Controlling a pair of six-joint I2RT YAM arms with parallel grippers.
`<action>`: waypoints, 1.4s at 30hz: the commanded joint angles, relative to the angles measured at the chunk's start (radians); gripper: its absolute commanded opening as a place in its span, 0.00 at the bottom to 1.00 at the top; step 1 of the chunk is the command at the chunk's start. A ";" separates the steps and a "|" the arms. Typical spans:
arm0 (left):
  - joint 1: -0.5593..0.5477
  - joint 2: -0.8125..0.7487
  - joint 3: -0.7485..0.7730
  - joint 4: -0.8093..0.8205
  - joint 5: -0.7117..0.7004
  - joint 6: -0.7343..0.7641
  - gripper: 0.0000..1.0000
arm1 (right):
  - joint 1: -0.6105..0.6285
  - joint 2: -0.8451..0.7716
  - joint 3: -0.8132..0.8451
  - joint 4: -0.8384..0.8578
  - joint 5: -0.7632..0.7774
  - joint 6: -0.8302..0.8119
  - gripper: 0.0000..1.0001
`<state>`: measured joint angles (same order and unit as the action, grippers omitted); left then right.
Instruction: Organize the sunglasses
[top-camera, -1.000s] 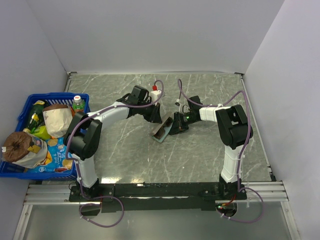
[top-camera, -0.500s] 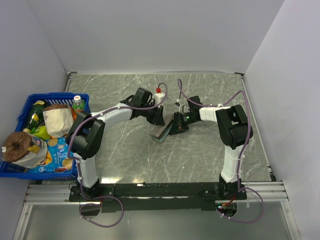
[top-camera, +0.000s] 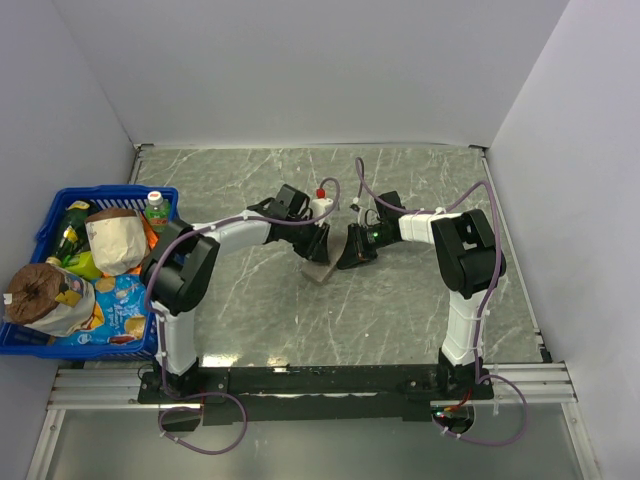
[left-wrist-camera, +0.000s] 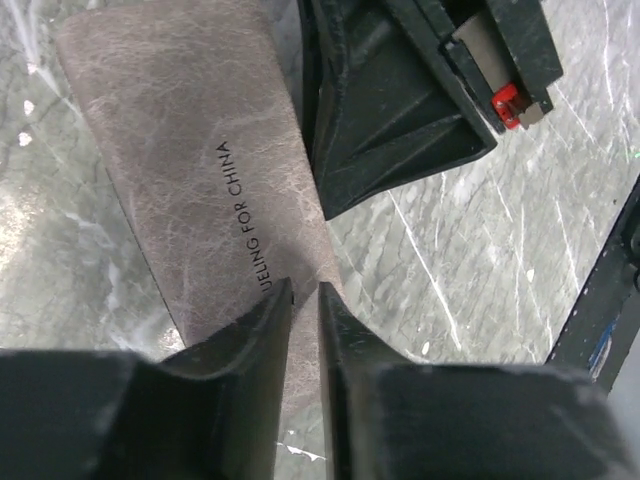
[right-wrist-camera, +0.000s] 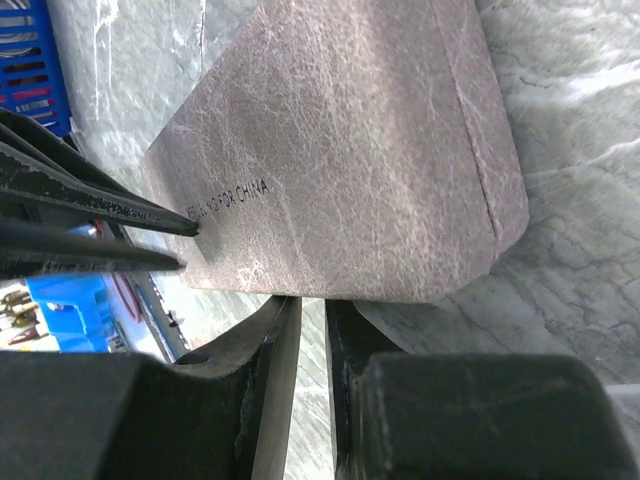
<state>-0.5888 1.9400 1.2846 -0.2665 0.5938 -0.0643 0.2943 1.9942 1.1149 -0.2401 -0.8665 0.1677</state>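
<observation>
The sunglasses are hidden. The grey-brown case (top-camera: 321, 269) lies shut on the marble table (top-camera: 250, 300), its printed side up (left-wrist-camera: 190, 150) (right-wrist-camera: 340, 150). My left gripper (top-camera: 322, 245) (left-wrist-camera: 303, 288) rests its tips on the case's top, jaws a narrow slit apart with nothing between them. My right gripper (top-camera: 343, 262) (right-wrist-camera: 305, 300) meets the case's long edge from the other side. Its jaws are also a slit apart, with bare marble showing through. The left fingers (right-wrist-camera: 100, 210) reach in over the case's far corner.
A blue basket (top-camera: 40, 232) full of snack bags and bottles stands at the table's left edge. White walls close the table in at the back and sides. The two gripper heads nearly touch over the case.
The case's lid has come down and its teal lining no longer shows. My left gripper moved down onto the case. The right arm stayed put.
</observation>
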 joint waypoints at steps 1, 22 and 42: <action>-0.002 -0.036 0.018 -0.027 -0.060 0.038 0.42 | -0.021 -0.032 0.028 -0.001 0.049 -0.017 0.27; -0.098 -0.049 0.099 -0.140 -0.405 0.267 0.96 | -0.127 -0.492 0.088 -0.364 0.308 -0.364 0.73; -0.181 -0.042 -0.004 -0.152 -0.624 0.305 0.96 | -0.130 -0.713 -0.004 -0.274 0.336 -0.359 1.00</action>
<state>-0.7559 1.8832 1.3121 -0.4240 0.0536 0.2195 0.1658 1.3144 1.1172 -0.5472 -0.5144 -0.1921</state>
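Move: The closed sunglasses case lies slantwise right under the left fingertips, its middle roughly 2 cm ahead, 2 cm to the right and 3 cm below that hand. From the right hand, whose fingers stand low by its right-hand long side, its middle is about 4 cm to the left and 1 cm ahead, at about the same height. Nothing else stands close by. Both grippers open, the right retreating about 17 cm up and 10 right, the left tilting down over the case. ##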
